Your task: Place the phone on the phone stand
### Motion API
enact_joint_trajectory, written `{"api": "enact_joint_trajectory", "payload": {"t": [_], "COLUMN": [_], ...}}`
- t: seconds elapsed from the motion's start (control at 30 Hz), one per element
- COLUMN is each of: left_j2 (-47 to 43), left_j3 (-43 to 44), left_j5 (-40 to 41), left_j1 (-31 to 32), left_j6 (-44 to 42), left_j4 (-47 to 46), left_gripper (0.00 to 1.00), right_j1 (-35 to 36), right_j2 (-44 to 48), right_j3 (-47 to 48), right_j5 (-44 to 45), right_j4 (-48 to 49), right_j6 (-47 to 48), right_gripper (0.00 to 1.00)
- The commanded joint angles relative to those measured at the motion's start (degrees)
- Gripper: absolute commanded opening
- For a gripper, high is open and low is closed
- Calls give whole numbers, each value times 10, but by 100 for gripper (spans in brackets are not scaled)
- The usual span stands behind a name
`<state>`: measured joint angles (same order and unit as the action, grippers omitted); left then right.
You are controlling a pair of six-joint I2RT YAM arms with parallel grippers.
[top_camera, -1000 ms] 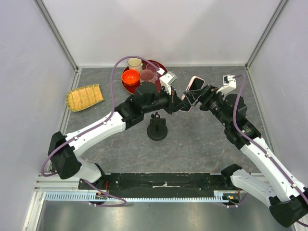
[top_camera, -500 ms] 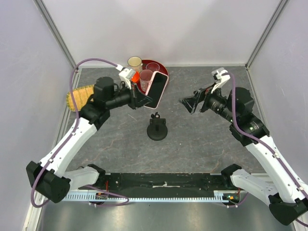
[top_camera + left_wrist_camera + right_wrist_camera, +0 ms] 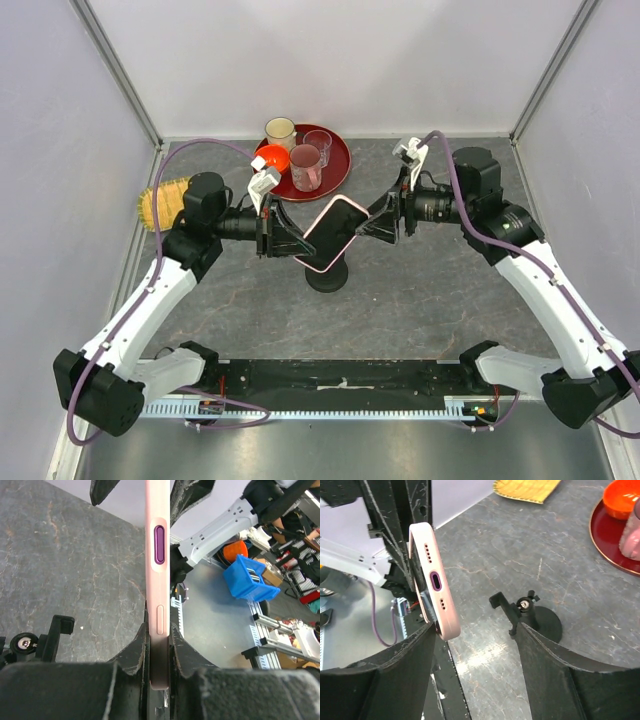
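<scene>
The phone (image 3: 332,233), black screen in a pale pink case, hangs tilted just above the black phone stand (image 3: 327,273) at mid-table. My left gripper (image 3: 291,243) is shut on its left end. In the left wrist view the phone (image 3: 157,580) runs edge-on between the pads, and the phone stand's clamp (image 3: 54,636) sits low left. My right gripper (image 3: 377,228) stands open at the phone's right end. From the right wrist, the phone's port end (image 3: 434,585) sits by the left finger (image 3: 395,670), apart from the right one, with the phone stand (image 3: 532,617) below.
A red tray (image 3: 338,168) with two glasses stands at the back. An orange bowl (image 3: 272,157) and a beige cup (image 3: 280,130) are on it too. A yellow woven mat (image 3: 158,203) lies at the left wall. Grey walls close in both sides.
My left arm has carried the phone from beside the red tray down and right to over the stand. My right arm has swung left to the phone's free end, jaws open.
</scene>
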<state>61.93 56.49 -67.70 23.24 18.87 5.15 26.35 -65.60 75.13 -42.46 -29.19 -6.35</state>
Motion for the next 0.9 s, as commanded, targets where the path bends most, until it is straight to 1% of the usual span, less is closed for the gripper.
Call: {"api": "enact_joint_trajectory", "payload": {"t": [0.0,0.07,0.13,0.17,0.23,0.3,0.33,0.37,0.43,0.53,0.67,0.77,0.8,0.87], "left_j2": [-23,-17,-9,-8,-3,0,1,3,2,3,7,8,8,7], "left_j3": [5,2,2,2,1,-2,-3,-6,-9,-13,-13,-12,-13,-14], "left_j5": [-86,-91,-92,-91,-93,-89,-89,-89,-88,-82,-82,-82,-82,-80], "left_j1": [3,6,13,15,18,19,19,19,19,19,19,19,19,19], "left_j6": [23,29,31,31,30,30,29,27,24,18,15,15,15,13], "left_j4": [-91,-101,-102,-102,-102,-102,-102,-102,-101,-95,-94,-93,-92,-88], "left_gripper": [2,2,2,2,2,2,2,2,2,2,2,2,2,2], "right_j1": [-17,-16,-17,-16,-15,-12,-10,-6,1,9,29,37,40,41], "right_j2": [2,3,5,7,7,6,6,2,-1,-10,-23,-26,-25,-21], "right_j3": [21,12,7,4,-11,-25,-28,-27,-27,-27,-35,-42,-44,-45], "right_j5": [-154,-203,-198,-197,-206,-200,-196,-189,-185,-185,-192,-198,-196,-192], "right_j4": [23,51,76,90,146,202,208,210,210,210,215,215,219,220], "right_j6": [-1,-30,-46,-59,-106,-149,-152,-151,-150,-154,-157,-154,-154,-150], "right_gripper": [71,71,70,68,64,55,52,46,40,38,37,33,30,6]}}
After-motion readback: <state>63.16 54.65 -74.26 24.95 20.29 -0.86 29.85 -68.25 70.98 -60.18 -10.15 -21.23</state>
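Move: The phone is already pinched in the left hand. Its middle lies about 7 cm to the left of the open right hand and 3 cm back, roughly level with it. From the left hand it is some 5 cm to the right and 3 cm ahead, at much the same height. The phone stand is down on the table, about 10 cm ahead of the left hand, 5 cm to its right and some 24 cm below. The right hand's fingers close from wide open around the phone's far right end, pinching it by its edge. To get there the right hand goes back about 4 cm while rising, then left about 4 cm, sinking a little at the end, and turns some 20 degrees counter-clockwise. The left hand keeps its grip, draws back 2 cm and turns slightly clockwise. ##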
